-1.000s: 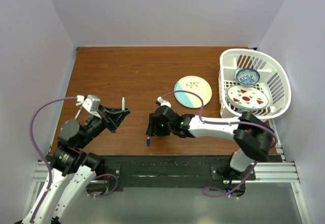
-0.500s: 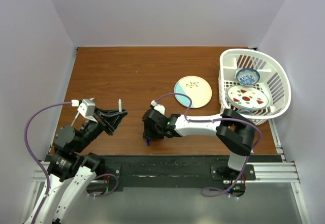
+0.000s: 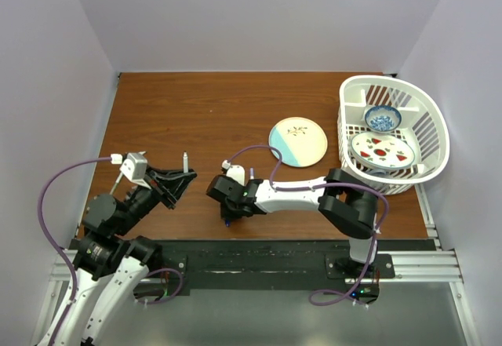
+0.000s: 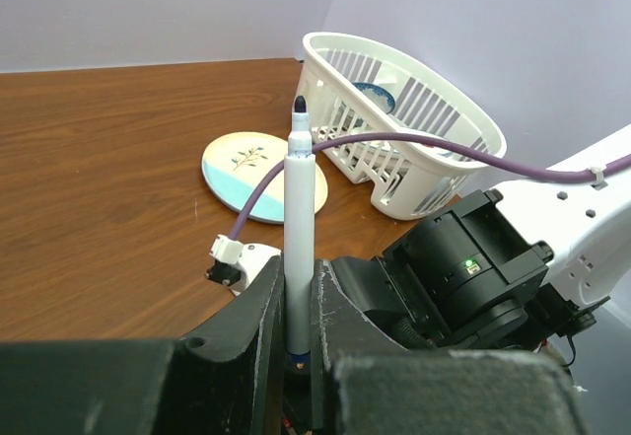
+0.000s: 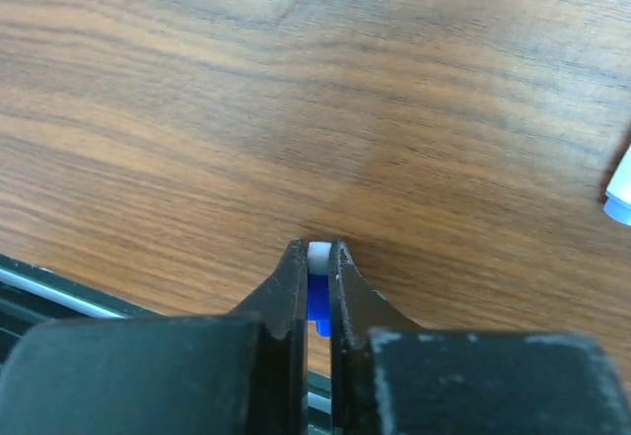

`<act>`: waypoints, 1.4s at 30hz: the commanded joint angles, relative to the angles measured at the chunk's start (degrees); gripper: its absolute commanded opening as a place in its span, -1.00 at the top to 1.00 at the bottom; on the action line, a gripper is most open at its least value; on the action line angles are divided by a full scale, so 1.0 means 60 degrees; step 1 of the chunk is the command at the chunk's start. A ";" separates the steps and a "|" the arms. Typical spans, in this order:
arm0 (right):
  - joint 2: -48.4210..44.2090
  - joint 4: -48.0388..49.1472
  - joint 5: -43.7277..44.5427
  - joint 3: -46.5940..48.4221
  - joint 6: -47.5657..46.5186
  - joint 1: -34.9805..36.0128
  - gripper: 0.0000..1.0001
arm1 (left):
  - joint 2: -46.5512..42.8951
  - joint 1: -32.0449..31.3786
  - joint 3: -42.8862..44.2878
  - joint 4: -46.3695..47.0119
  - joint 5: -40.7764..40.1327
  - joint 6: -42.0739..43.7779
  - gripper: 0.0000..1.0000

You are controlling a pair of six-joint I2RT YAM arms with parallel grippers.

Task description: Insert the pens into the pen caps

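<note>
A thin white pen with a dark tip stands upright between the fingers of my left gripper, which is shut on its lower end. From above, this pen points up from the left gripper over the table's left side. My right gripper is down on the wood near the front edge, shut on a dark blue pen cap with a white end. In the top view the right gripper hides most of that cap.
A cream and pale blue plate lies mid-table. A white basket holding a small bowl and a patterned plate stands at the right. The table's front edge and black rail run just below the right gripper. A pale object end shows at the right wrist view's right edge.
My right gripper has moved left and toward the front edge, come down over the blue cap and shut on it. The left arm drew back slightly early on, still holding its pen.
</note>
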 commanded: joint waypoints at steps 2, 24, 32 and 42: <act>-0.0650 -0.0716 0.0943 0.0093 -0.0801 0.0000 1.00 | 0.0553 0.0006 -0.0107 0.0207 0.0090 0.0002 1.00; -0.7581 0.6927 0.0713 -0.2529 -0.2825 -0.1889 1.00 | 0.2912 -0.0008 -0.3095 0.8848 0.4412 -0.4217 1.00; -0.7244 0.7632 -0.0607 -0.2543 -0.1756 -0.1904 1.00 | 0.3660 -0.0023 -0.3198 0.9685 0.4661 -0.4291 1.00; -0.6717 0.8277 -0.1472 -0.2822 -0.1052 -0.1904 1.00 | 0.3939 -0.0023 -0.3139 0.9919 0.4662 -0.4276 1.00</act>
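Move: The right hand, shut on the blue pen cap down at the table, has the left hand's upright white pen roughly 32 cm above it, 5 cm to its left and 1 cm back. From the left hand the cap lies some 28 cm below, 5 cm right, 1 cm ahead. The loose pen lies 11 cm ahead and 8 cm right of the right hand, the plate 26 ahead and 24 right. Right hand lifts the gripped cap some 34 cm, tilting towards the pen, which left carries 8 cm right. ##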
